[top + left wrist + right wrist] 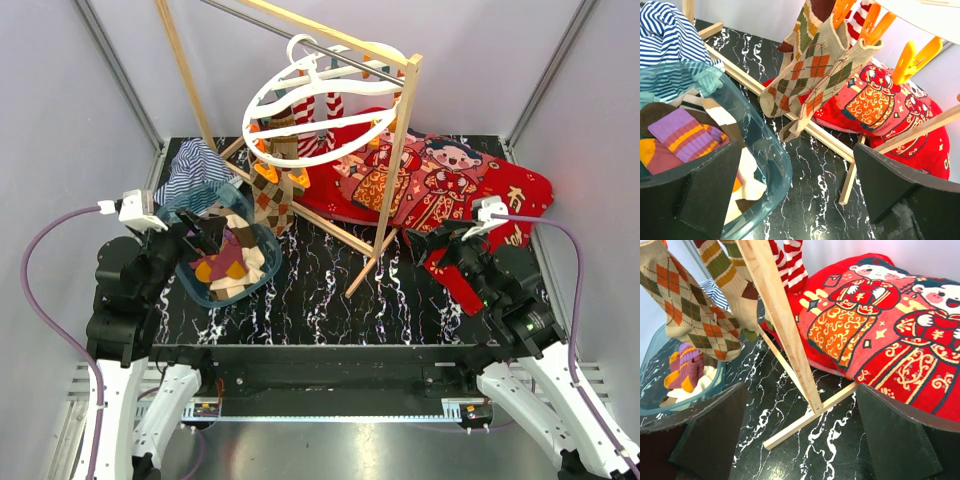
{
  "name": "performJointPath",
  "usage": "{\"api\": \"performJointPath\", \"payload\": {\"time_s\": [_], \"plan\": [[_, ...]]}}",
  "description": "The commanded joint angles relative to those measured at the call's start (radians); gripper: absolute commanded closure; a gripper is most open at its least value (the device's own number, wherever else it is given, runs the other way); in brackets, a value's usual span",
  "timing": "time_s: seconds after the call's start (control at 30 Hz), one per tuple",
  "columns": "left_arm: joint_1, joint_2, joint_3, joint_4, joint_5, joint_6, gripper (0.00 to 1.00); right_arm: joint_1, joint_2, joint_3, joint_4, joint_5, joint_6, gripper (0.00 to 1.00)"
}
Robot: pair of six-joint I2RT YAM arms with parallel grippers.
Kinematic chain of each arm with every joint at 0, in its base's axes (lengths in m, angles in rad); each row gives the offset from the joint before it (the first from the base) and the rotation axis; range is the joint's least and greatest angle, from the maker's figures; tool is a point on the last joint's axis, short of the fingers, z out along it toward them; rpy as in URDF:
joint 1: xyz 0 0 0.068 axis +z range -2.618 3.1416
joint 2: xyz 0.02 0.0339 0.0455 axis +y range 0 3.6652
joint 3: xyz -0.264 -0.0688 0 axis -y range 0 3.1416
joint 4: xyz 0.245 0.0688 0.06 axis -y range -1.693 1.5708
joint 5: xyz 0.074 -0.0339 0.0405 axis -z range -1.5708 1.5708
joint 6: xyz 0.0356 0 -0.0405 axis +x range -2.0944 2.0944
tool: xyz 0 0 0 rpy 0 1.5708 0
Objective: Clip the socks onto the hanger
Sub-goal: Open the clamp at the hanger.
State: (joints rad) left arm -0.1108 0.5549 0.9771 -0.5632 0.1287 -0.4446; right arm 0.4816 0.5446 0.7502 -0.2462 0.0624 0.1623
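Note:
The round white hanger point(320, 110) hangs from the wooden frame's top pole. An argyle sock point(272, 195) and a red-white striped sock point(318, 130) hang from its orange clips point(905, 60). The argyle sock also shows in the left wrist view point(815, 75) and the right wrist view point(690, 315). Several loose socks, one purple striped point(685, 135), lie in a clear blue basin point(262, 268). My left gripper point(205, 235) is open and empty over the basin. My right gripper point(430, 245) is open and empty, high over the black table by the frame's foot point(805, 420).
The wooden frame point(395, 170) stands across the table's middle, its foot bars on the black marbled top. A big red cartoon-print blanket point(450, 180) lies at the back right. A blue-white striped cloth point(195, 170) lies behind the basin. Grey walls close in on both sides.

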Motion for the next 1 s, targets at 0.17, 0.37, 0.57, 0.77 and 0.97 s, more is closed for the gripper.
{"api": "performJointPath", "payload": {"time_s": [0.17, 0.37, 0.57, 0.77, 0.97], "plan": [[-0.003, 0.0, -0.014, 0.123, 0.089, -0.008, 0.01, -0.005, 0.047, 0.07, 0.068, -0.154, -0.024, 0.0], [-0.012, 0.023, -0.046, 0.197, 0.156, -0.058, 0.01, -0.005, 0.124, 0.101, 0.107, -0.302, -0.03, 0.0], [-0.038, 0.051, -0.049, 0.252, 0.166, -0.071, 0.01, -0.005, 0.228, 0.173, 0.123, -0.372, -0.006, 0.0], [-0.07, 0.082, -0.049, 0.31, 0.169, -0.054, 0.01, -0.005, 0.35, 0.247, 0.148, -0.481, 0.037, 0.0], [-0.107, 0.1, -0.067, 0.371, 0.149, -0.051, 0.01, 0.002, 0.448, 0.308, 0.185, -0.507, 0.056, 0.0]]}}
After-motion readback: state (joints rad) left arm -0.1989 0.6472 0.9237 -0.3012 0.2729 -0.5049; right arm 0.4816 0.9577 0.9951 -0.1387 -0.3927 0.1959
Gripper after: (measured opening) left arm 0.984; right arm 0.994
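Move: The empty orange clamp on the hanger's near rim is about 12 cm ahead of the left hand, 15 cm right and 8 cm higher; from the right hand it is roughly 11 cm ahead, 20 cm left and 8 cm up. The argyle sock hangs about 11 cm ahead of the left hand, 10 cm right, about level. The frame's wooden post stands some 8 cm ahead of the right hand and 6 cm left. Open right hand sweeps about 10 cm left, turning counter-clockwise, while the open left eases 5 cm right, towards the clamp. ##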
